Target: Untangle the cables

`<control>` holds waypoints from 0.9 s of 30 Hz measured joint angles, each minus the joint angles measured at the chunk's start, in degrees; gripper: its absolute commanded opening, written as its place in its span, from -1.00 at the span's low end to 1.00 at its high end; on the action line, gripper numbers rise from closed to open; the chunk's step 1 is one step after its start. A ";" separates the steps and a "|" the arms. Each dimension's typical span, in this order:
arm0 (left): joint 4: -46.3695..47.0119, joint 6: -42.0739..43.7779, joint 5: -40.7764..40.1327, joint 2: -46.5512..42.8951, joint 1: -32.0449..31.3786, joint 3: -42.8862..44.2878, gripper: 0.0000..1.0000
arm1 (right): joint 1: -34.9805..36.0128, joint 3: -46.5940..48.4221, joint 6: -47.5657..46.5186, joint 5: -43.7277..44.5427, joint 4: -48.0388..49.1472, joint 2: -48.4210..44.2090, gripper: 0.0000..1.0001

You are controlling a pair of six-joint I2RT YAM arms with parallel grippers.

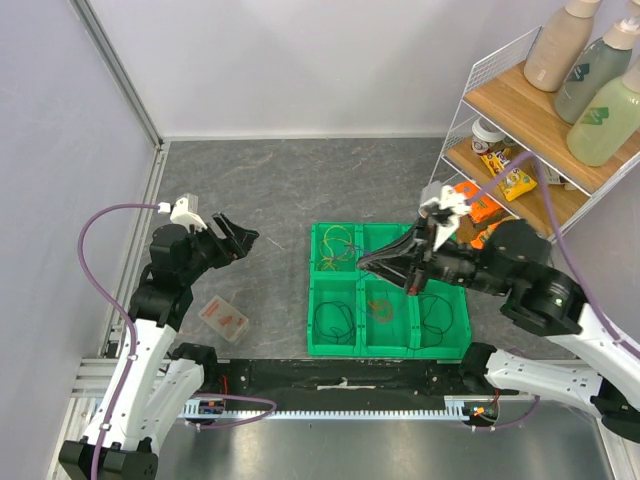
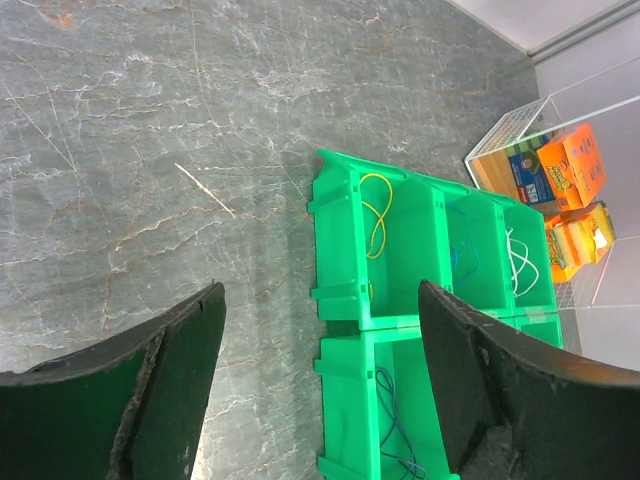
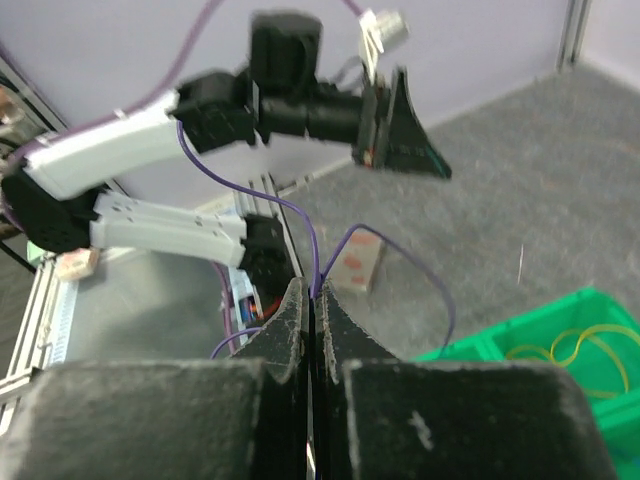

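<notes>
The cables lie apart in a green tray of bins (image 1: 311,300): a yellow cable (image 2: 375,212), a blue cable (image 2: 466,258), a white cable (image 2: 518,266) and a dark blue cable (image 2: 394,417) in the left wrist view, and an orange cable (image 1: 380,308) from above. My right gripper (image 3: 312,290) is shut on a thin purple cable (image 3: 438,292), whose loop hangs out past the fingertips. From above, the right gripper (image 1: 363,263) hovers over the tray's back middle bin. My left gripper (image 2: 320,385) is open and empty above the bare table, left of the tray.
A small clear box (image 1: 224,318) with orange pieces lies on the table near the left arm's base. A white wire shelf (image 1: 520,130) with bottles and snack packets stands at the back right. Walls close off the left and back.
</notes>
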 measured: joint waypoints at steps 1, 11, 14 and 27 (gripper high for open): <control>0.00 -0.02 0.13 0.00 0.00 0.00 0.68 | 0.00 -1.57 0.20 0.22 -0.02 0.28 -1.00; -0.04 0.02 0.39 -0.09 0.00 0.00 0.68 | 0.00 -14.78 0.70 4.76 0.66 2.49 -1.00; -0.07 0.09 0.39 -0.20 0.00 0.00 0.68 | 0.00 -17.86 1.53 3.98 1.55 3.15 -1.00; -0.04 0.15 1.79 -0.15 0.00 0.00 0.68 | 0.28 -22.75 8.24 4.24 5.46 14.93 -1.00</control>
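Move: The right gripper holds the purple cable high above the tray. The near-left compartment, with dark cable in it, lies some 40 cm below, about 6 cm ahead and 5 cm to the left. The yellow cable's compartment is roughly 15 cm farther out than that one; the orange cable lies about 10 cm to its right. From the idle left gripper, the near-left compartment is about 10 cm back, 19 cm right and 19 cm below. Lower the right gripper about 24 cm towards the tray's near-left compartment, easing off briefly two-thirds of the way, then sinking on. Drift some 5 cm left and a little forward meanwhile, and tip the fingers down by about 25 degrees. Keep them shut on the purple cable. ##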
